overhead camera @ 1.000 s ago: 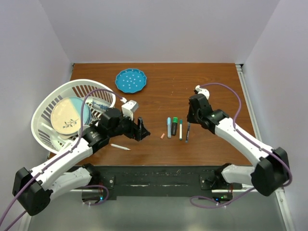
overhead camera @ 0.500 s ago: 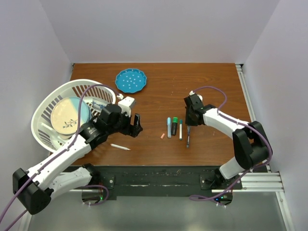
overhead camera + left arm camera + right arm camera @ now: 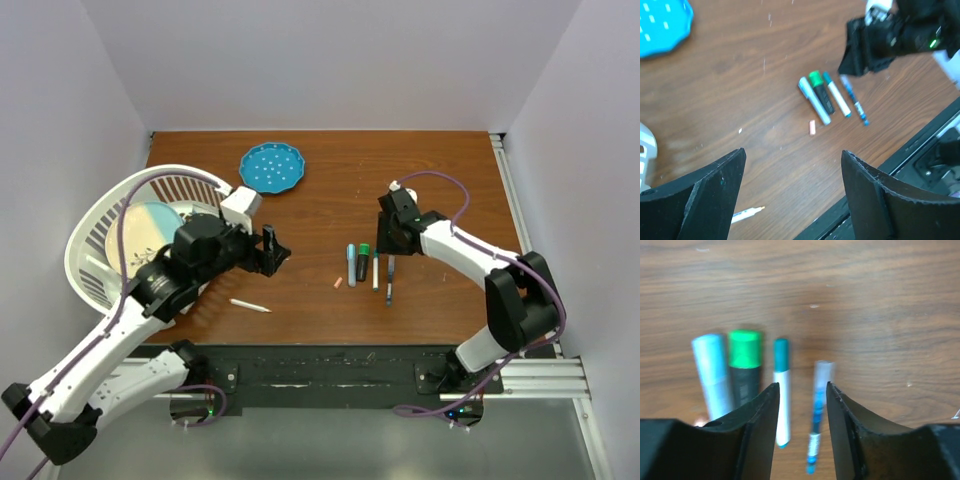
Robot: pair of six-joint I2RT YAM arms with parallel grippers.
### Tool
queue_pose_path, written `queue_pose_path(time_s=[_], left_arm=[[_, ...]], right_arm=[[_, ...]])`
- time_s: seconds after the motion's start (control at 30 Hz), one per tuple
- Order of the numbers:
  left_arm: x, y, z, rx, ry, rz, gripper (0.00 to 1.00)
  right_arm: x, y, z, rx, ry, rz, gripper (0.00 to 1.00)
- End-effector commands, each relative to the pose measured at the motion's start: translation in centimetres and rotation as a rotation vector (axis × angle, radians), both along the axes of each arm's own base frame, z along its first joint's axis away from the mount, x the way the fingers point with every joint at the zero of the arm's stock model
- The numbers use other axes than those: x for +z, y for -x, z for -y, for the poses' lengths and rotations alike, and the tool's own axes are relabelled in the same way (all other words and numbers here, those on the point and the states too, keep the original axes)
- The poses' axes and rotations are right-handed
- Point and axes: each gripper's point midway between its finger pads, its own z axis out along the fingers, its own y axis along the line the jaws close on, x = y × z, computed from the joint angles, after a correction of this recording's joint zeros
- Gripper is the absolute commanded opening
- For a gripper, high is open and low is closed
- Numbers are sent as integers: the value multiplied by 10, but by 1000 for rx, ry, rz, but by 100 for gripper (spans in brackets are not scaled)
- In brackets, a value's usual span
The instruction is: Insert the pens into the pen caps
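Three capped pens lie side by side mid-table: a light-blue-capped one [image 3: 351, 265], a dark one with a green cap [image 3: 363, 262] and a white one with a teal cap [image 3: 376, 270]. Just right of them lies a slim blue pen [image 3: 389, 280] with a pale cap. My right gripper [image 3: 389, 250] hovers over its capped end, open, the blue pen [image 3: 816, 410] on the wood between the jaws. A pink cap [image 3: 338, 283] sits left of the row. An uncapped white pen [image 3: 250, 306] lies near the front. My left gripper [image 3: 272, 250] hangs open and empty above the table.
A white basket [image 3: 95, 215] holding a plate stands at the left edge. A blue dotted plate [image 3: 271, 167] sits at the back. The black rail [image 3: 320, 365] runs along the near edge. In the left wrist view, the pen row [image 3: 827, 97] lies ahead and the pink cap [image 3: 812, 127] nearer.
My right gripper has set down the blue pen it was holding and opened, and the pen now lies beside the row. My left arm has drawn back to the left and risen.
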Motion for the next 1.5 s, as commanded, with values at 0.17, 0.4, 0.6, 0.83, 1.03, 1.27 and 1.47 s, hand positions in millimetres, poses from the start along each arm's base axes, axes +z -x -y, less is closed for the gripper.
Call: queue_pose_path(time_s=[0.17,0.4,0.6,0.83,1.03,1.27,1.47], left_arm=[[99,30,-21,5,198,194,81],[128,49,-35,3,257,255,81],[142,57,-54,54,267,299,81],[153,65,-67,78,264,327,81],[155,67,-69,76,272,336,81],[153,66,-69,78,253,338,81],[152,65,-73,87,224,346,79]], right_arm=[[60,39,-174,434,-228,229,46],[48,80,-279,727,-311,314,48],[30,109,-328,973,-250,353,49],[-5,124,-346,1079,-166,303,49],[-20,129,-350,1111,-94,320,47],[-39,139,-336,1157,30,305,28],[-41,149,-294,1228,138,381,8]])
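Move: The white pen with the orange tip lies far across from the right hand, some 36 cm to its left and 14 cm back, on the table about 5 cm below it. The small orange cap lies on the way, about 12 cm left and 6 cm back; the green-capped marker is roughly 6 cm left and level, and the light-blue pen 9 cm left and 1 cm back. From the left hand, that white pen is about 12 cm left, 4 cm back and 23 cm below. The right fingers close on the white pen near its tip end and pinch it. To get there the empty hand rises a little, sweeps left some 33 cm over the laid-out pens while drawing back about 15, turns around 65 degrees counter-clockwise and sinks to the table. Meanwhile the left hand, empty and open, climbs about 14 cm, easing back and left towards the basket. ##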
